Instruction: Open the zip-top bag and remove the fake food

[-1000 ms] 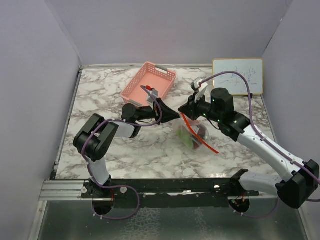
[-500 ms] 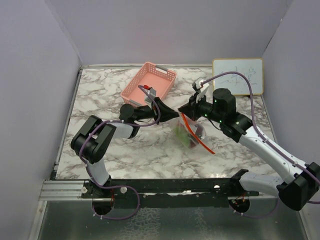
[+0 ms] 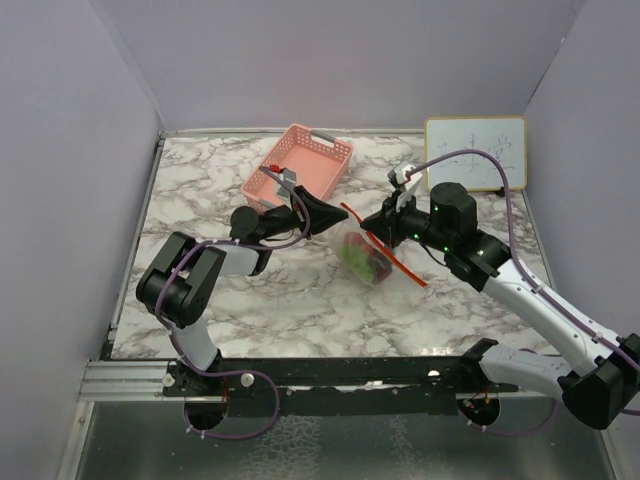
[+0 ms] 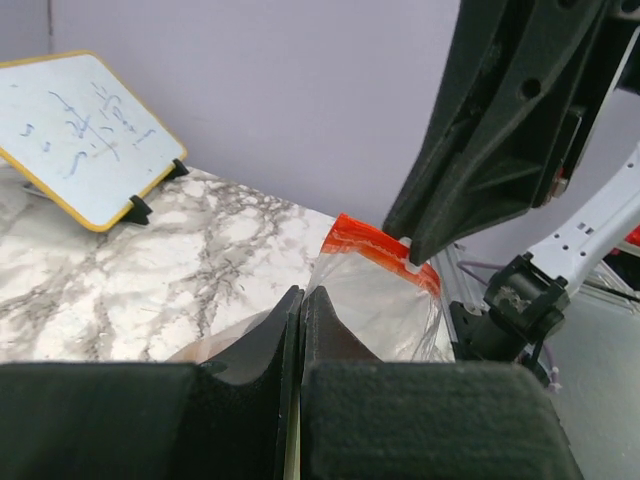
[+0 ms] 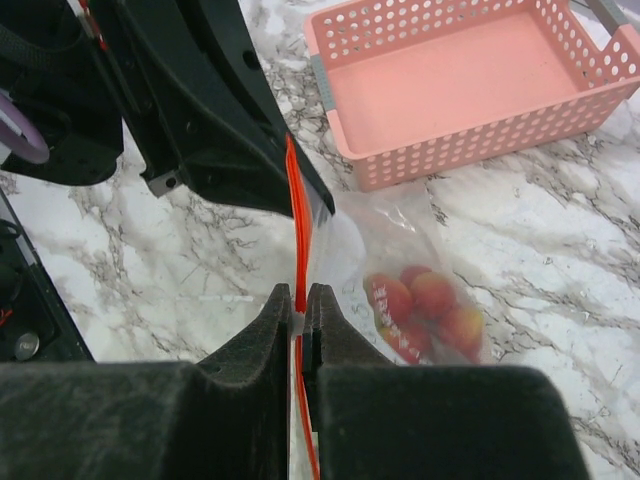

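The zip-top bag [image 3: 365, 257] hangs between both grippers just above the marble table, its red-orange zip strip [image 3: 385, 250] stretched slantwise. The fake food [image 3: 362, 262], red round pieces and some green, sits inside the bag's low end; the right wrist view shows the red pieces [image 5: 425, 310] through the plastic. My left gripper [image 3: 338, 215] is shut on the bag's clear edge [image 4: 375, 300] near the strip's far end. My right gripper [image 3: 377, 228] is shut on the zip strip [image 5: 302, 250]. Whether the bag's mouth is parted I cannot tell.
The pink mesh basket [image 3: 300, 160] stands just behind the left gripper and looks empty in the right wrist view [image 5: 460, 80]. A small whiteboard [image 3: 475, 152] leans at the back right. Purple walls close in the table on three sides.
The left gripper has moved slightly left and towards the basket, carrying the bag with it. The bag now hangs higher, with the zip strip pulled tighter.
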`<state>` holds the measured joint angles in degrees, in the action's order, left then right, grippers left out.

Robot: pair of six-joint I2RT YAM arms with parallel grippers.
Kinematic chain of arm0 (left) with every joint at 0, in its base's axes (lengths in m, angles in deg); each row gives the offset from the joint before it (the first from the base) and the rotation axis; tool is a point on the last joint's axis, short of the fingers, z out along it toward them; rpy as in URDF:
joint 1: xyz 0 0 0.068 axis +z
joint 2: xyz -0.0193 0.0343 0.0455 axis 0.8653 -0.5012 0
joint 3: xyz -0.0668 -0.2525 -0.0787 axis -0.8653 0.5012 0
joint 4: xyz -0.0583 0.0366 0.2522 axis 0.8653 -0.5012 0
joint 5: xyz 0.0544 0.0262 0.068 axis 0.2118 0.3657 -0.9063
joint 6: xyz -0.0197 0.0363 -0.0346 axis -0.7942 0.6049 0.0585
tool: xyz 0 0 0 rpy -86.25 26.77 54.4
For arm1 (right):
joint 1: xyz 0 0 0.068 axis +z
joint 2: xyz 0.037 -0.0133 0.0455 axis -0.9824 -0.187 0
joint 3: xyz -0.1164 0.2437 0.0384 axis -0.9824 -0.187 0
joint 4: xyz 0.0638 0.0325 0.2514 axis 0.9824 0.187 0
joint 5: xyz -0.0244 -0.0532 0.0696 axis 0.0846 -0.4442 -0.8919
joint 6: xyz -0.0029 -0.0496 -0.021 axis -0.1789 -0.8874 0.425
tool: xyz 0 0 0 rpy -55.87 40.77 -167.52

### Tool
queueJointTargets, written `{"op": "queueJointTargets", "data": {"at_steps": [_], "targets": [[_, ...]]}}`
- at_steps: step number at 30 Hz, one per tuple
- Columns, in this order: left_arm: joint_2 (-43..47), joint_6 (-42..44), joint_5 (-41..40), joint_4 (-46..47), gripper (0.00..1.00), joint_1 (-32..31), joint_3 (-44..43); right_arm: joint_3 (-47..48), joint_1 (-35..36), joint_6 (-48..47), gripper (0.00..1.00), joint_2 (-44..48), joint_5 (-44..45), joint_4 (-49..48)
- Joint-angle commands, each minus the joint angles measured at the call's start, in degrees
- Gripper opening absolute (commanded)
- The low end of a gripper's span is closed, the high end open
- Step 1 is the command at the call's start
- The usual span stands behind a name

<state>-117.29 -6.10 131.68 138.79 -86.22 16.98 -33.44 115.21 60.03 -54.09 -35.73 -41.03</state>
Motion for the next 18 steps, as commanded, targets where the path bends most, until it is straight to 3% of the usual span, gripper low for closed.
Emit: {"op": "queueJointTargets", "data": {"at_steps": [1,18], "targets": [[2.4,-1.4,-4.7,13.4,0.0,3.7,-0.7,-1.8,0.0,0.6,0.01,3.5,-1.5,1.7],[1.3,-6.5,-3.3,13.4,0.0,16.1,-3.5,-9.0,0.0,0.0,0.01,13.5,1.5,9.3]]}}
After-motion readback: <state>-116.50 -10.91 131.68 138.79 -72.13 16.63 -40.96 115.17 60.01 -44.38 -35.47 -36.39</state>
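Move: My right fingers already pinch the zip slider, and my left hand holds the zip's far end, with the slider about 3 cm back and 5 cm to its right at the same height. The zip's near end, where the slider is being drawn, lies some 12 cm back, 12 cm to the right and 5 cm below my right hand. The fake food hangs almost under my right hand, about 15 cm down. From my left hand, the pink basket sits roughly 17 cm ahead and 11 cm to the left, 20 cm lower. I pull my hands apart along the zip. My left hand keeps its pinch on the far end and sweeps left and forward about 10 cm, towards the basket, swinging some 15 degrees counter-clockwise. My right hand, still shut on the slider, draws back and to the right about 5 cm, sinking a little, so the orange strip runs through towards the slider's near end stop. ##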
